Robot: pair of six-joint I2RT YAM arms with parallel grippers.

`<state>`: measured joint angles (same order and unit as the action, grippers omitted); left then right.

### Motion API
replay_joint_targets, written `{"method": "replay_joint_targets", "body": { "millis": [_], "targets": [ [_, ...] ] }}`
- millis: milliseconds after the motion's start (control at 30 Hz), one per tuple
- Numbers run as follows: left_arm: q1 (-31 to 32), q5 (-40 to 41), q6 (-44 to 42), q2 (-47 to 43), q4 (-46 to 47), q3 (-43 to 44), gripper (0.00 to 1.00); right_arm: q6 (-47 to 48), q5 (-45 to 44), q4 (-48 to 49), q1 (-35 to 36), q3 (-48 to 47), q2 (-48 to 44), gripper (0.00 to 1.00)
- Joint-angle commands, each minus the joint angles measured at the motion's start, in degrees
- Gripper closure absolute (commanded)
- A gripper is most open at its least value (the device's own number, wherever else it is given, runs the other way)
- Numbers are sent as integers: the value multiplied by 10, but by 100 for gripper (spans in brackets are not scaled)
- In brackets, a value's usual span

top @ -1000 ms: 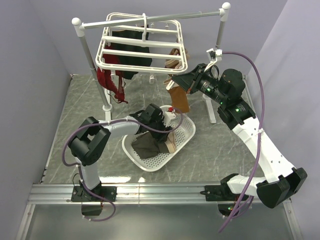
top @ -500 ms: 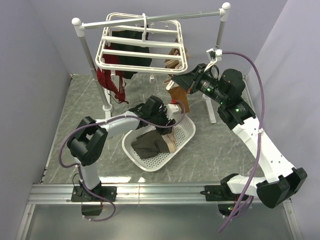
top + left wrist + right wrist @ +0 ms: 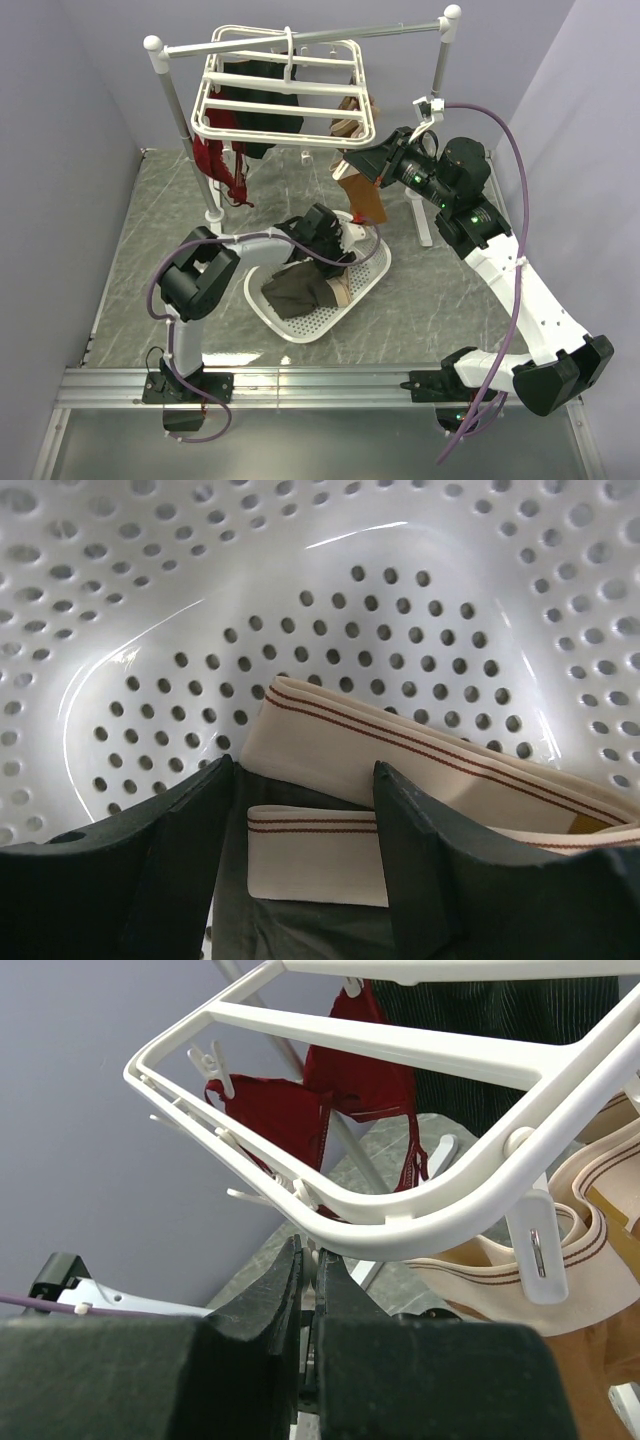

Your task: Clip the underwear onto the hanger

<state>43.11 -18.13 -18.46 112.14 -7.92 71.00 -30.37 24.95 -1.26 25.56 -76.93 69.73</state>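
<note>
The underwear (image 3: 296, 288) lies crumpled in the white basket, dark fabric with a pale beige waistband (image 3: 315, 855). My left gripper (image 3: 338, 252) reaches down into the basket and stands open; in the left wrist view its fingers (image 3: 305, 772) straddle a folded piece of the waistband without pressing on it. The white hanger (image 3: 290, 103) hangs from the grey rail. My right gripper (image 3: 352, 160) is at the hanger's near right corner. In the right wrist view it (image 3: 310, 1252) sits just under the frame (image 3: 430, 1225), shut on a small white clip.
The perforated white basket (image 3: 375, 272) (image 3: 150, 600) stands mid-table. An orange-brown garment (image 3: 362, 198) (image 3: 560, 1350) hangs beside my right gripper. A red lacy garment (image 3: 215, 165) (image 3: 270, 1110) and a dark one (image 3: 265, 120) hang from the hanger. The grey rail (image 3: 330, 34) rests on white posts (image 3: 428, 215).
My left arm swung its gripper toward the basket's far side and lowered it over the waistband, jaws slightly wider. The right arm has not moved.
</note>
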Motion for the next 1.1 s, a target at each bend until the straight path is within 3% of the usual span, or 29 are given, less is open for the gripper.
{"method": "replay_joint_targets", "body": {
  "millis": [0, 100, 200, 300, 333, 467, 700, 867, 967, 1067],
  "targets": [
    [10, 2, -35, 5, -4, -3, 36, 2, 6, -1, -4, -16, 4, 100],
    [13, 6, -37, 12, -15, -1, 38, 5, 5, -1, -5, -19, 5, 100],
    [13, 3, -37, 36, -43, 19, 46, 4, 5, -1, -6, -18, 4, 100],
    [10, -9, -34, 55, -71, 42, 70, 6, 5, -1, -6, -16, 5, 100],
    [10, -12, -34, 56, -71, 43, 81, 7, 5, -2, -7, -17, 5, 100],
    [6, -32, -19, 6, -30, 7, 100, 9, 5, -3, -7, -18, 4, 100],
    [3, -23, 31, -235, 91, -139, 100, 7, 4, 0, -8, -19, 3, 100],
    [-13, -3, 96, -351, 167, -198, 100, 0, 1, 7, -9, -16, 0, 100],
    [-28, 6, 164, -402, 209, -220, 100, -7, 4, 12, -8, -12, -3, 100],
    [-47, 14, 288, -433, 237, -219, 100, -16, 8, 33, -9, -4, -7, 100]
  ]
}}
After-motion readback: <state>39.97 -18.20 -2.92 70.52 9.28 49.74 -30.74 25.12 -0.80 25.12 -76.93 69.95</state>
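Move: The underwear's cream waistband lies right at the left fingertips, its far end in the open gap and its middle about 3 cm back and 1 cm lower. The dark underwear body spreads about 10 cm to the left and 5 cm back of that hand; the basket's middle is some 6 cm left and 2 cm back. The brown underwear hangs roughly 27 cm above, 5 cm ahead and 4 cm right. From the right hand, the waistband is about 41 cm below and 3 cm back. The left fingers close on the end of the waistband and pinch it, after easing only 1–2 cm to the right. The hand then backs off about 4 cm and carries it steeply up some 20 cm, drifting left, towards the right hand at the hanger, while the wrist tilts about 35 degrees until the fingers point nearly level. The right hand stays shut at the hanger's corner. ##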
